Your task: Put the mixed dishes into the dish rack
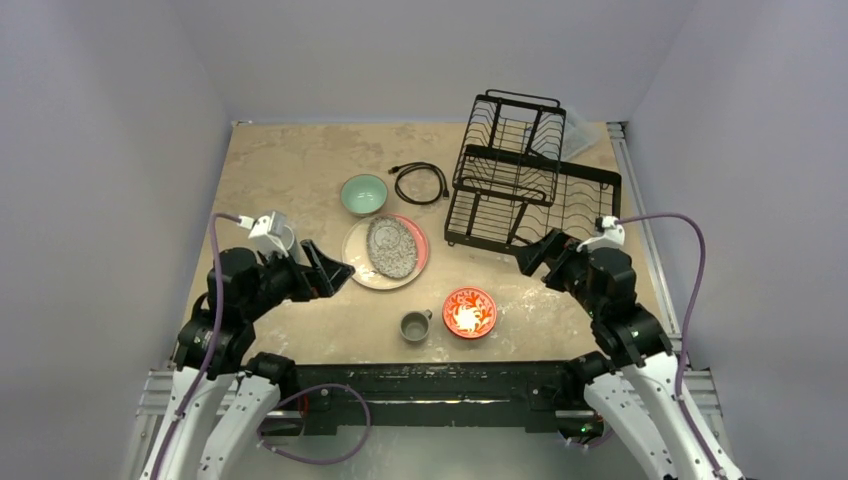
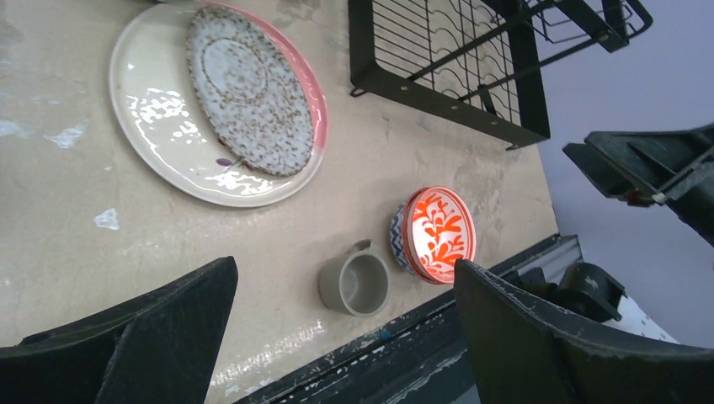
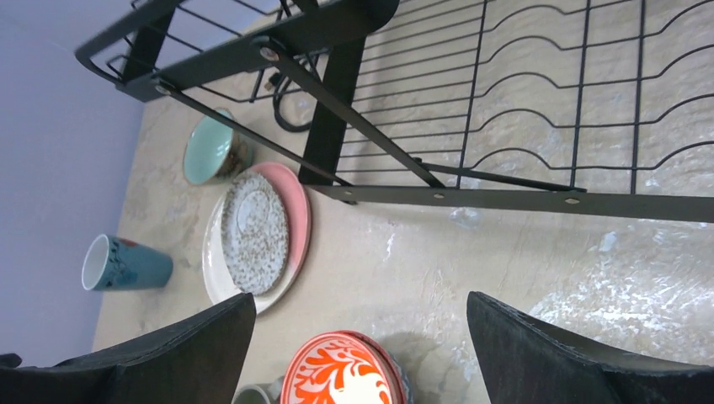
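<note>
The black wire dish rack (image 1: 533, 178) stands at the far right with nothing in it. A grey speckled oval dish (image 1: 392, 248) lies on the cream-and-pink plate (image 1: 357, 264) at the centre. Behind them sits the teal bowl (image 1: 363, 195). Stacked red-orange patterned bowls (image 1: 469, 312) and a small grey mug (image 1: 415, 326) sit near the front edge. A blue cup (image 3: 126, 263) stands upright left of the plate. My left gripper (image 1: 332, 268) hovers open just left of the plate. Open too, my right gripper (image 1: 528, 254) hangs by the rack's front corner. Neither holds anything.
A black coiled cable (image 1: 420, 183) lies between the teal bowl and the rack. Grey walls close in the table on three sides. A black rail (image 1: 420, 380) runs along the near edge between the arm bases.
</note>
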{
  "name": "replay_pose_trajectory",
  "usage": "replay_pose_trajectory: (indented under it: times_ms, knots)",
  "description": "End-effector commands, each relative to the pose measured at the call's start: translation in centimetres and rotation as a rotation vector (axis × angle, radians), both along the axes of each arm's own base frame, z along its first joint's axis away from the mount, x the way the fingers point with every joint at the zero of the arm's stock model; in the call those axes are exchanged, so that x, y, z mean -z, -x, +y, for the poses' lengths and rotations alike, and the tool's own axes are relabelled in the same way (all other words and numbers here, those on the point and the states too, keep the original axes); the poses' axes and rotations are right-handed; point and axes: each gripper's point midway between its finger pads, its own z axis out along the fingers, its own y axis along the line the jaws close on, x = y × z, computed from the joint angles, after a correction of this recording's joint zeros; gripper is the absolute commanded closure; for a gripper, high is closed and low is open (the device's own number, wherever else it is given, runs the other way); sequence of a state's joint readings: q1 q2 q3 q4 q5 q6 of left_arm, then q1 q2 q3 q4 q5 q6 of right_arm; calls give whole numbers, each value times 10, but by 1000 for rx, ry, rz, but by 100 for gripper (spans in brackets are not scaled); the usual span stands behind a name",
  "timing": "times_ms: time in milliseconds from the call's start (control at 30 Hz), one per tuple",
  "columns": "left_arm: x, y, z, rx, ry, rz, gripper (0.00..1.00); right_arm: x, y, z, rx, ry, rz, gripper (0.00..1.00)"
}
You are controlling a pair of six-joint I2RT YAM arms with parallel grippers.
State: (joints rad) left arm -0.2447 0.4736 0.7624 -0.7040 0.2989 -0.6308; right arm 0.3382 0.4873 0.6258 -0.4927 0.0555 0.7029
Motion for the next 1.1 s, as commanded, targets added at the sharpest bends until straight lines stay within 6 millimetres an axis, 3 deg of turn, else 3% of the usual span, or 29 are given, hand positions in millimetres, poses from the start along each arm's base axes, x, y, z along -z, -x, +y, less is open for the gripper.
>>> replay_pose_trajectory:
  times_ms: [0,100,200,300,400,567,800,967,1067]
  knots:
    - [-5,6,-26,167,59,-25,0,-4,-9,13,-79,12,-55,1]
    - [-5,10,-33,213,95,-30,0,-16,-24,24,-120,-2,-169,1]
    - [-6,14,-39,252,121,-32,0,-11,-44,33,-158,41,-161,2]
    - [-8,19,-42,284,130,-35,0,-7,-65,31,-125,78,-180,3]
    - [-5,24,-41,291,123,-35,0,-19,-77,23,-62,85,-301,2]
    - [-2,27,-40,291,121,-31,0,-26,-78,12,15,38,-476,1]
    - [-5,30,-38,283,109,-32,0,-27,-77,19,-7,-9,-530,1]
    - [15,19,-13,137,-13,58,0,-11,-69,38,-115,-42,-406,1]
    - [29,7,16,-51,-110,146,0,0,-56,40,-144,-52,-338,1]
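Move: The dish rack's middle is about 22 cm ahead of the right hand, 3 cm left and 17 below, its raised tier at the far left. The red bowl stack stands 19 cm left of this hand and 8 back. From the left hand the grey mug is some 23 cm right, 6 back and 18 below; the plate is 14 ahead and 16 right; the red bowl stack, 36 right and 3 back. The right hand reaches forward about 7 cm towards the dish rack, dipping at first and then easing partly back up, ending a little farther left, while its open fingers tip up by some 20 degrees towards the raised tier. The left hand, open too, drifts right and back while turning clockwise, then partly swings back left and sinks at the end, still well clear of the mug and plate. ##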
